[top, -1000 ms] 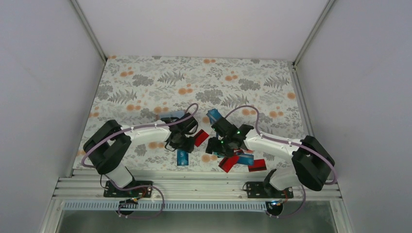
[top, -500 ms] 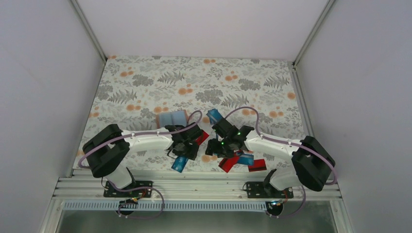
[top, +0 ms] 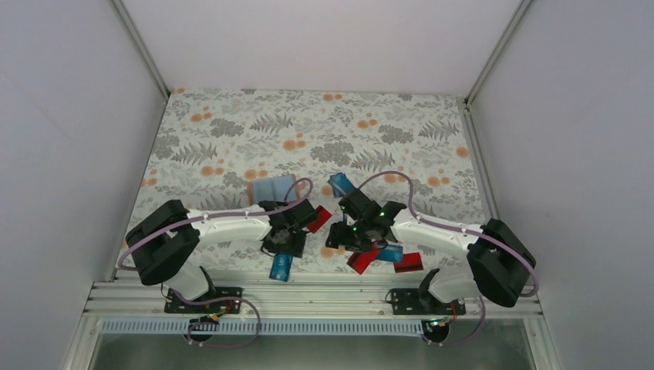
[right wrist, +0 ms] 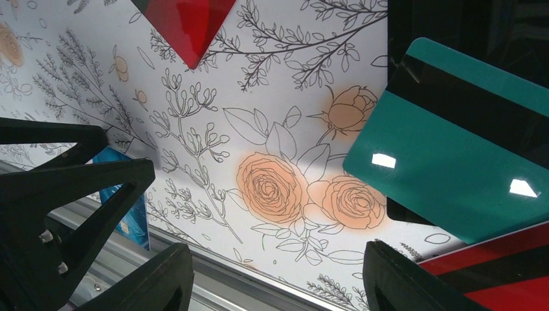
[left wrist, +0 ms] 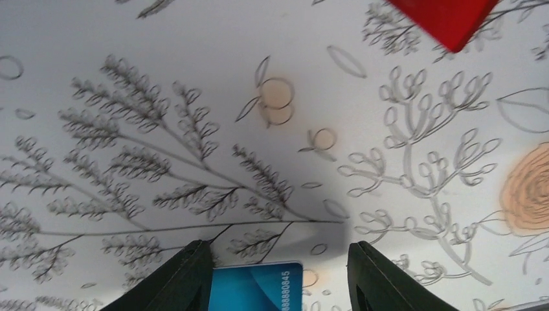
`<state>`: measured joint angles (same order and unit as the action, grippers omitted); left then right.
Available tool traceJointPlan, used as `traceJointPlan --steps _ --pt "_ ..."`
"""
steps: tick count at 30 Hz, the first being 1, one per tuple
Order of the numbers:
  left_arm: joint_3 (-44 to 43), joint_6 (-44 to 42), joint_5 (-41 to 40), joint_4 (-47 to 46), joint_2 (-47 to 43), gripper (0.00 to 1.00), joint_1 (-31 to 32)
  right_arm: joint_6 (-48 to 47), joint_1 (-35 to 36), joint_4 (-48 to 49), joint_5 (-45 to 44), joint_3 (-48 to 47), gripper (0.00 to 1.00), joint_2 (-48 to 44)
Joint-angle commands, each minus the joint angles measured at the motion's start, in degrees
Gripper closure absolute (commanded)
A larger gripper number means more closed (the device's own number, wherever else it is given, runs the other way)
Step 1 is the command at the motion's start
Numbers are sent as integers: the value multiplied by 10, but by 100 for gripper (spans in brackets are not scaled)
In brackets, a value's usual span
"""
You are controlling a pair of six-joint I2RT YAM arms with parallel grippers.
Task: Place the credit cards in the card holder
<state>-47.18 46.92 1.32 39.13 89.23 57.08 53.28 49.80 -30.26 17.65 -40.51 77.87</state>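
The card holder (top: 253, 190) lies behind my left gripper, showing as a tan rim with pale blue card faces (top: 274, 187) over most of it. My left gripper (top: 282, 240) hangs low over the cloth with its jaws apart. A blue credit card (left wrist: 256, 286) lies between its fingers, against the left finger (left wrist: 184, 275) and clear of the right one. That blue card (top: 281, 267) reaches the table's front edge. My right gripper (right wrist: 275, 272) is open with nothing between its fingers, and a teal card (right wrist: 453, 168) lies just beyond it.
Red cards (top: 318, 218) (top: 361, 259) (top: 408, 263) and blue ones (top: 339, 183) (top: 389, 253) lie scattered around the right gripper. The metal front rail (right wrist: 213, 285) runs in front of the right fingers. The left arm's gripper (right wrist: 65, 188) stands close on the left of the right wrist view.
My left gripper has moved toward the near edge, and the blue card has slid with it. The card holder behind it is now uncovered. The right arm has hardly moved.
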Motion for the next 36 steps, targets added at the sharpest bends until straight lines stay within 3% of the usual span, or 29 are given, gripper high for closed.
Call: traceJointPlan --steps 1,7,11,19,29,36 --pt "4 25 -15 39 -26 47 3 -9 -3 17 9 2 34 -11" --pt "-42 39 -22 98 -83 34 2 -24 -2 59 53 -8 34 6" --pt "-10 64 4 106 -146 25 -1 -50 10 84 85 -44 35 42" --pt "139 159 73 63 -306 22 -17 -84 43 151 145 -102 48 124" --pt "261 250 127 22 -423 22 -57 -122 78 172 198 -164 79 244" --pt "323 281 151 -47 -473 25 -64 -127 79 179 191 -168 84 277"
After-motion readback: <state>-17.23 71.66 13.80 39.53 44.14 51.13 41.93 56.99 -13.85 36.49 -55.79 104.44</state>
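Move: The blue VIP card lies at table level with its middle about 4 cm back and 2 cm left of the left hand point, its near end jutting over the table edge; from the right hand it is some 16 cm left, 6 cm back and 4 cm below. The open card holder is roughly 17 cm ahead and 5 cm left of the left hand, a red card 9 cm ahead and 8 cm right of it. The green card lies about 5 cm right and 1 cm ahead of the right hand. The blue VIP card is left by the left fingers, which lift off it some 6 cm, swing back and left over it about 7 cm each way and sink again on its left, opening wider and tilting to point right. The right hand sweeps about 13 cm left to the card's far right corner, rising slightly and then dipping, turning counter-clockwise while its fingers close most of the way on nothing. ##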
